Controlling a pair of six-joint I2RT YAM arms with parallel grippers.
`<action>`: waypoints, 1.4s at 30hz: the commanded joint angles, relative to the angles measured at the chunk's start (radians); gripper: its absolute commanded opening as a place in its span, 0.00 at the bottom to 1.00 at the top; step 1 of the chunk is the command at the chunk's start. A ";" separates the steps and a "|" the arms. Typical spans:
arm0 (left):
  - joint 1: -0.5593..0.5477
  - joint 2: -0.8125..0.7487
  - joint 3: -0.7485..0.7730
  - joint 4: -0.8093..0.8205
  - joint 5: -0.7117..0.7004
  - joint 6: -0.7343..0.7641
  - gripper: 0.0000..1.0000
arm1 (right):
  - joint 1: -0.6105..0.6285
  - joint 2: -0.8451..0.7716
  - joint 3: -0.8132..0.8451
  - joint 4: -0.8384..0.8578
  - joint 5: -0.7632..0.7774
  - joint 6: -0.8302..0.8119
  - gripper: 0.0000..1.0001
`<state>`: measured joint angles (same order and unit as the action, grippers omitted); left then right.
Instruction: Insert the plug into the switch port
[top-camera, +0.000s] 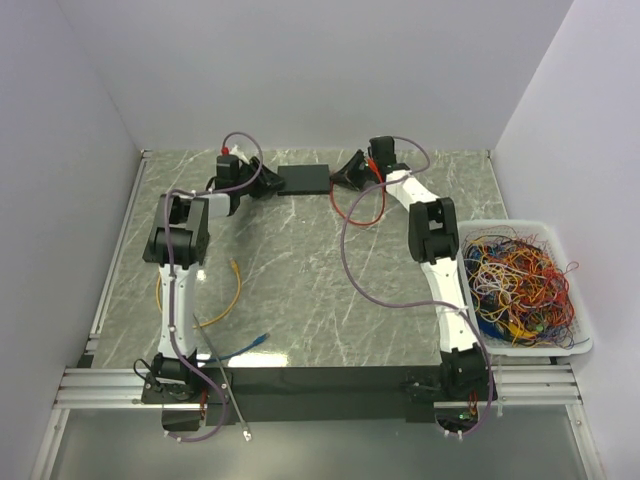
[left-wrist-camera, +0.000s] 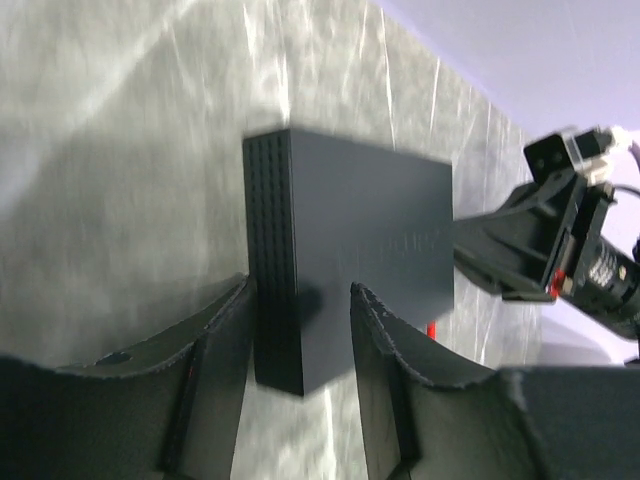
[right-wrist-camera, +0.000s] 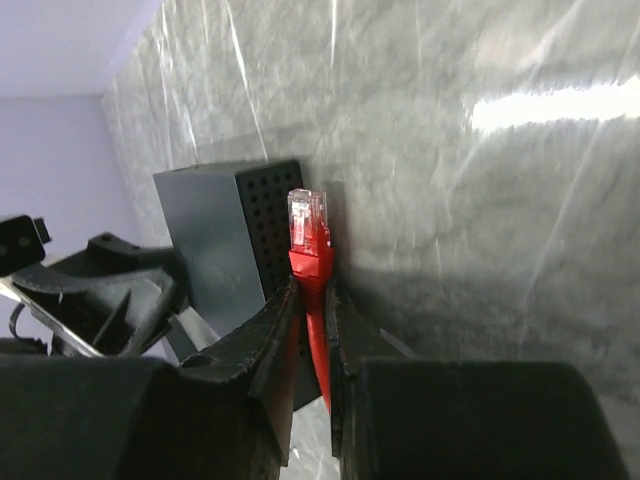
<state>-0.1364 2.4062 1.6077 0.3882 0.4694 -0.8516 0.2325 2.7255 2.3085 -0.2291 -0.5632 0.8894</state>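
The switch (top-camera: 305, 178) is a flat black box lying at the far middle of the table. In the left wrist view the switch (left-wrist-camera: 360, 230) has its near corner between my left gripper's (left-wrist-camera: 300, 300) fingers. One finger lies against its vented end and the other over its top face, with a gap left. My right gripper (right-wrist-camera: 312, 285) is shut on the red boot of the clear plug (right-wrist-camera: 305, 215). The plug points past the switch's perforated end (right-wrist-camera: 268, 235), close beside it. No port shows. From above, the right gripper (top-camera: 352, 172) sits at the switch's right end and the left gripper (top-camera: 262, 182) at its left.
A white basket (top-camera: 520, 222) full of tangled wires stands at the right edge. A yellow cable (top-camera: 232, 295) and a blue cable (top-camera: 248, 345) lie on the marble near the left arm. The red cable (top-camera: 365, 208) loops on the near side of the right gripper. Walls close off the far side.
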 joint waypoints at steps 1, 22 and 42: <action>-0.094 -0.090 -0.142 0.015 0.083 -0.010 0.48 | 0.090 -0.096 -0.148 -0.020 -0.069 -0.053 0.00; -0.284 -0.545 -0.911 0.143 -0.115 -0.095 0.41 | 0.203 -0.619 -1.145 0.320 0.006 -0.144 0.00; -0.362 -1.173 -0.979 -0.272 -0.537 0.034 0.47 | 0.169 -1.062 -1.233 -0.024 0.497 -0.389 0.00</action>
<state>-0.5007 1.2381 0.5510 0.1619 0.0269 -0.8986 0.4072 1.7374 1.0706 -0.1799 -0.1806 0.5571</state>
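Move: The switch lies between the two grippers, its middle about 11 cm to the right of the left hand and 1 cm farther out, and about 11 cm to the left of the right hand and level with it, a centimetre or so lower than either. The red plug is already in the right fingers, its cable looping some 10 cm back and 10 cm right of that hand. The yellow cable's plug lies about 30 cm back and 17 cm left of the left hand. Keep the left gripper against the switch's left end and the right fingers, still pinching the red plug, against its right end, and drag the switch back across the table between them: about 30 cm with the left, some 24 cm with the right. Dip the right hand's left side some 30 degrees, then lift both hands off, the left higher. ##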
